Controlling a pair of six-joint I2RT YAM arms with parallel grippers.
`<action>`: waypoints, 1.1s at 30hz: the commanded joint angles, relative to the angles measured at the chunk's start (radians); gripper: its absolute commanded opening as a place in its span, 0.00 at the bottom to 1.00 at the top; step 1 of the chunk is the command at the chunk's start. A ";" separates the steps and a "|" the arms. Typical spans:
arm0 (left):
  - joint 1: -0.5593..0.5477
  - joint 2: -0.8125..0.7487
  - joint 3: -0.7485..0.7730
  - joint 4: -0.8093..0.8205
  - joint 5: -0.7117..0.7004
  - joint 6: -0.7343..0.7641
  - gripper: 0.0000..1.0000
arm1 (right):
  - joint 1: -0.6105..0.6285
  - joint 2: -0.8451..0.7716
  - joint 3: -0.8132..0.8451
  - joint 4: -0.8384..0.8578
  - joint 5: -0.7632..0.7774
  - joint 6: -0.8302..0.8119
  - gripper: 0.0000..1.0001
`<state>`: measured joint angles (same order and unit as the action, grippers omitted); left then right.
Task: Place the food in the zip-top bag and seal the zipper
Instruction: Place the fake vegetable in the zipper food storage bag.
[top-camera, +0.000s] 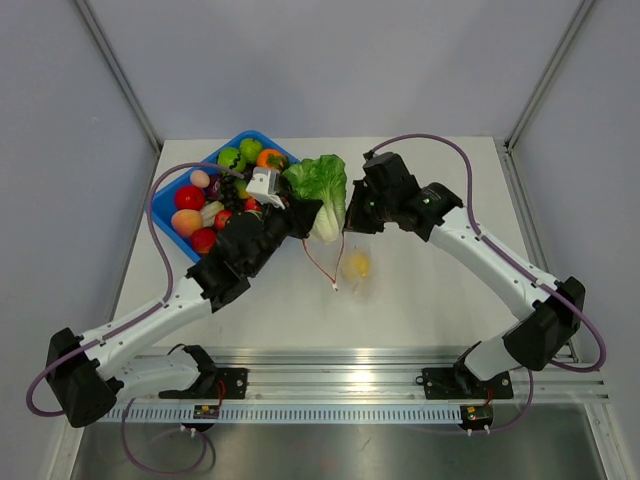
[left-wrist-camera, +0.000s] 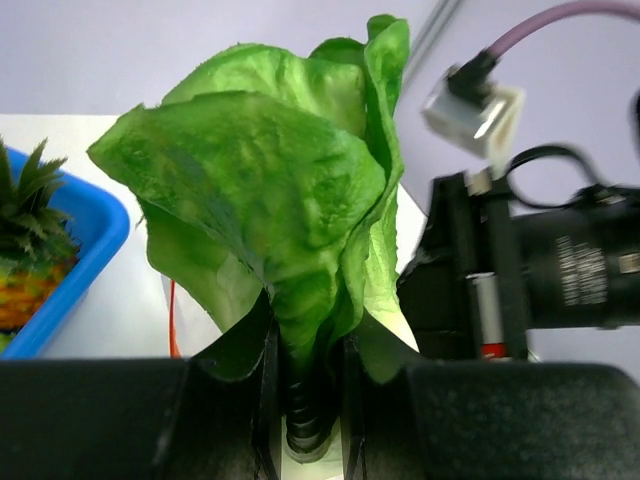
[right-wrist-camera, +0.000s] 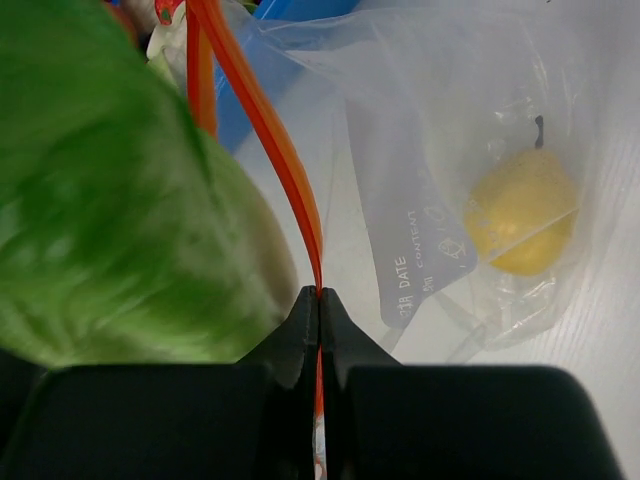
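Observation:
My left gripper (top-camera: 303, 217) is shut on the stem of a leafy green lettuce (top-camera: 320, 185), which fills the left wrist view (left-wrist-camera: 280, 190). The lettuce hangs at the mouth of the clear zip-top bag (top-camera: 357, 268). My right gripper (top-camera: 352, 222) is shut on the bag's red-orange zipper strip (right-wrist-camera: 262, 125) and holds the mouth up. A yellow pear (right-wrist-camera: 522, 210) lies inside the bag; it also shows in the top view (top-camera: 357, 265). The lettuce is blurred at the left of the right wrist view (right-wrist-camera: 110, 200). The slider tab is not clear.
A blue bin (top-camera: 236, 147) at the back left holds several toy fruits, among them red, orange and green ones. Its corner (left-wrist-camera: 85, 260) shows in the left wrist view with a pineapple (left-wrist-camera: 30, 250) in it. The right arm's body (left-wrist-camera: 540, 270) stands close beside the lettuce.

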<state>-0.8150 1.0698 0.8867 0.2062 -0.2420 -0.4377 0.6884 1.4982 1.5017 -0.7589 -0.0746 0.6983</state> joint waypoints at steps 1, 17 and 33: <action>-0.024 0.016 -0.054 0.209 -0.109 0.008 0.00 | 0.008 -0.053 0.029 0.064 -0.053 0.033 0.00; -0.064 -0.037 -0.195 0.206 -0.128 0.065 0.00 | 0.003 -0.148 -0.044 0.178 -0.011 0.184 0.00; -0.072 -0.068 -0.238 0.182 -0.103 0.027 0.00 | -0.004 -0.121 -0.093 0.256 0.012 0.240 0.00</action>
<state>-0.8783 1.0229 0.6552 0.3279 -0.3424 -0.3817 0.6846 1.3766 1.4136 -0.5831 -0.0723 0.9131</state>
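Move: The left hand already holds the lettuce over the bag's open mouth, whose middle lies about 8 cm below that hand, 3 cm to its right and 2 cm back. From that hand, the blue box's middle is roughly 15 cm ahead and 20 cm left, about 26 cm down. The right hand still pinches the right-hand rim: the mouth's middle is some 5 cm left and 3 cm back, level with it; the yellow fruit 3 cm ahead, 4 cm right and 21 cm below. Still pinching the lettuce, the left hand lowers its stem end into the bag mouth: a small dip, a near pause, then a quicker drop, about 7 cm down in all and slightly back. Meanwhile the right hand keeps its shut grip on the rim and draws it up about 5 cm beside the lettuce, mostly in the second half, rolling some 15 degrees so its left side rises. ##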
